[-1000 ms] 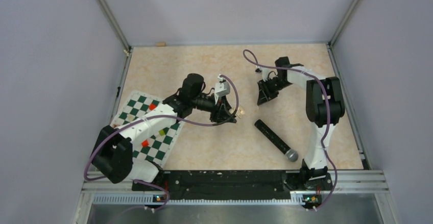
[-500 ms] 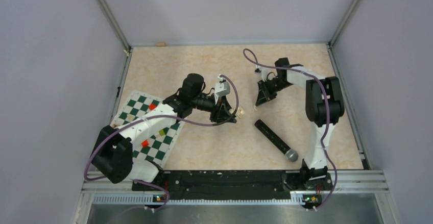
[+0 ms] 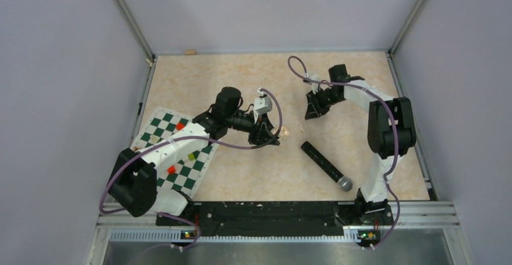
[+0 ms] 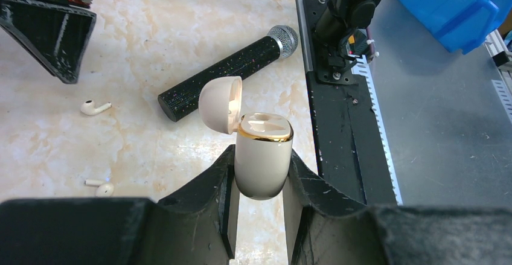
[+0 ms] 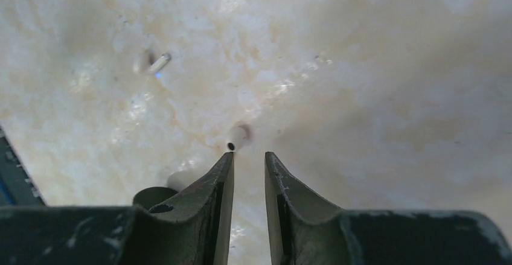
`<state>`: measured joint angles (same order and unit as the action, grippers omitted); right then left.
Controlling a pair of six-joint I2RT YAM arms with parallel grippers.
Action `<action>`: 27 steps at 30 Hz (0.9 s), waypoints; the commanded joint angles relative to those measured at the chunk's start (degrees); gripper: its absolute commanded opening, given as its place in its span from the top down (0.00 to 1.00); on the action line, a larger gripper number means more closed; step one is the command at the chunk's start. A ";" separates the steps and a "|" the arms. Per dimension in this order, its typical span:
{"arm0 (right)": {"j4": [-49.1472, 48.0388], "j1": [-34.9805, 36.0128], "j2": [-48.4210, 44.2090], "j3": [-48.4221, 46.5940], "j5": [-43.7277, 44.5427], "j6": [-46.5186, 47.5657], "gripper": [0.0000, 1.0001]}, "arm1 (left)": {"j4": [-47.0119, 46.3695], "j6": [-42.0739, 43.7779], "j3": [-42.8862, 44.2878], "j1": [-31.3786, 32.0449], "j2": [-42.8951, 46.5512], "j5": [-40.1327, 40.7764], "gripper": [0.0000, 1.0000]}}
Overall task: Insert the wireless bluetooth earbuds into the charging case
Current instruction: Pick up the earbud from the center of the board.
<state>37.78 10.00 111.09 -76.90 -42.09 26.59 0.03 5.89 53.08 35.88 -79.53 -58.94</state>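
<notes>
My left gripper (image 4: 261,159) is shut on the cream charging case (image 4: 263,156), which has a gold rim and stands upright with its lid hinged open; from above the case (image 3: 284,133) shows at the table's middle. Two whitish earbuds lie loose on the table, one (image 4: 95,106) near the right gripper's tips and one (image 4: 101,188) closer to me. My right gripper (image 5: 249,154) hovers just over the table with a narrow gap between its jaws and nothing in it. One earbud (image 5: 238,137) lies just beyond its left fingertip, the other earbud (image 5: 154,63) farther off.
A black microphone (image 3: 326,165) lies diagonally at the right front, between the two arms. A green-and-white chessboard (image 3: 181,150) with small coloured blocks lies at the left under the left arm. A blue bin (image 4: 459,5) stands beyond the front rail.
The right arm has risen a little, its gripper drawing away from the earbud. Its jaws narrowed slightly. The left arm and case stayed still.
</notes>
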 commanded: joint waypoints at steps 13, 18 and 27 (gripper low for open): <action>-11.64 4.43 -7.08 10.40 18.81 12.19 0.47 | -1.70 0.51 0.56 -0.18 0.93 -0.64 1.00; -12.32 6.33 -7.31 11.64 20.09 13.62 0.39 | -1.73 0.74 0.12 -0.14 1.88 -0.39 1.00; -14.33 10.92 -8.08 13.97 24.16 15.16 0.30 | -1.71 1.14 -0.39 -0.19 3.13 -0.31 1.00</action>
<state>23.88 19.03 104.60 -64.90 -20.25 40.03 0.08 6.07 53.06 35.88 -78.96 -58.87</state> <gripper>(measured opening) 0.686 0.331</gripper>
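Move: The nearer earbud lies roughly 3 cm to the right hand's left, 2 cm back and 5 cm below. The other earbud is about 11 cm left and 4 cm back of that hand; the black microphone's middle is some 15 cm back and 5 cm right, both near table height. From the left hand, which holds the open case, the nearer earbud is about 14 cm ahead, 11 cm right and 20 cm below. Right hand jogs forward and back, sinking about 3 cm towards the nearer earbud, tilting steeper as fingers open. ##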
